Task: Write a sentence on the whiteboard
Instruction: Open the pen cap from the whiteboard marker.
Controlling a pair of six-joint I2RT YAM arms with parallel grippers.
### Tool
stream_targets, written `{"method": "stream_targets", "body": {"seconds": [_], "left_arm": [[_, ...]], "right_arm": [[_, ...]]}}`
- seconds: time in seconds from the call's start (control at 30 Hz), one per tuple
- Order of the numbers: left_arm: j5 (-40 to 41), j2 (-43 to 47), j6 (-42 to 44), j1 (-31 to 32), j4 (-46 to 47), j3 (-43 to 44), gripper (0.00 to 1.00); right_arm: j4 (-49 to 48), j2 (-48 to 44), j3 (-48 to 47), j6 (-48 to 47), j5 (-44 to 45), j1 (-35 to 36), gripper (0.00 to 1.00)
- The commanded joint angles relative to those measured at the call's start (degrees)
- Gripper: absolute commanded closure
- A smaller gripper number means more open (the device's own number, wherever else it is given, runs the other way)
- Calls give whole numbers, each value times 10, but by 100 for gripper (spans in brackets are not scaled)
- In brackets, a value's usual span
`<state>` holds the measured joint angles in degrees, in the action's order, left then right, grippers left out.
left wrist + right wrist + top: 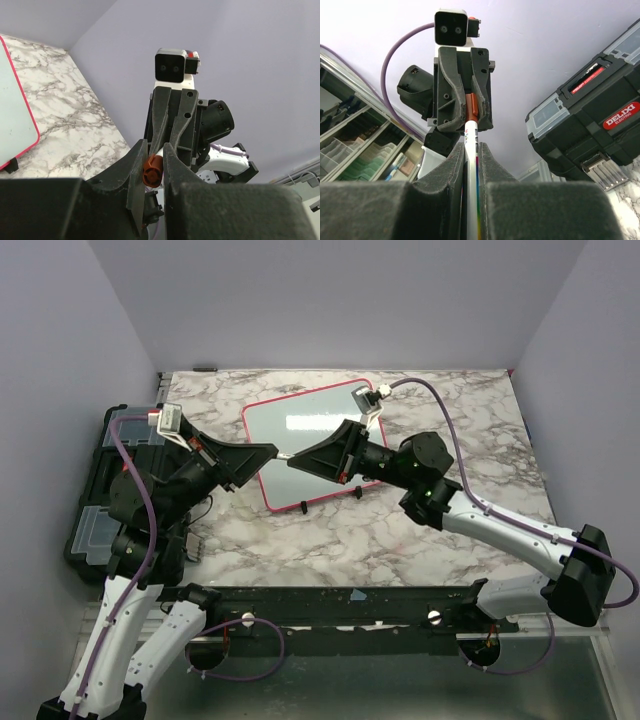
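Observation:
The whiteboard (pixel 300 430), glossy white with a thin red frame, rests on the marble table (pixel 450 420); the left wrist view catches its edge (pixel 12 110). Above its near-left corner the two grippers meet tip to tip with a marker (pixel 285 456) held level between them. My left gripper (pixel 270 452) (pixel 152 150) is shut on the marker's orange-red cap (pixel 152 171). My right gripper (pixel 300 459) (pixel 471 145) is shut on the white barrel (pixel 471 175), which has a rainbow stripe. The cap (pixel 473 105) still meets the barrel inside the left fingers (pixel 451 95).
A black toolbox (pixel 100 480) (pixel 590 125) with clear lid compartments sits at the table's left edge behind the left arm. Purple walls enclose the table on three sides. A black rail (pixel 350 605) runs along the near edge by the arm bases.

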<state>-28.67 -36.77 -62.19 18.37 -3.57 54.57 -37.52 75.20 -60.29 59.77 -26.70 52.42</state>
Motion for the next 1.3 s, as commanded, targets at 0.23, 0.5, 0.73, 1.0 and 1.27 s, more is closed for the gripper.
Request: {"method": "stream_targets", "body": {"seconds": [0.23, 0.5, 0.73, 1.0, 1.27], "left_arm": [[26, -9, 63, -33, -114, -38, 100], [33, 4, 34, -43, -97, -58, 100], [57, 9, -14, -63, -92, -61, 100], [74, 7, -13, -85, -116, -53, 100], [117, 14, 43, -100, -205, -17, 100]], "right_arm": [[-49, -62, 5, -16, 4, 17, 99], [-55, -81, 47, -8, 14, 18, 99], [-59, -112, 96, -1, 23, 18, 99], [-20, -166, 135, -16, 38, 18, 99], [63, -227, 155, -50, 70, 18, 99]]}}
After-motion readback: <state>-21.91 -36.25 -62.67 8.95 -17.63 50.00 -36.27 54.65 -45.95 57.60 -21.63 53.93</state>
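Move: Both hands already hold the marker between them: from the left gripper, clamped on its red-brown cap, the marker's white barrel lies about 5 cm to the right, 1 cm back and 2 cm lower. The whiteboard's middle is roughly 20 cm ahead of the left gripper, 6 cm right and 38 cm below; the toolbox some 35 cm left, 8 cm ahead and 33 cm below. From the right gripper, the cap sits about 5 cm left, 1 cm ahead and 2 cm up. Keep the cap pinched in the left gripper and the barrel in the right, sink both together some 4.5 cm, then pull them apart. Bring the left gripper forward and left about 5 cm each while still sinking, swinging counter-clockwise and tipping down; draw the right gripper right, back and up again, away from the cap. ##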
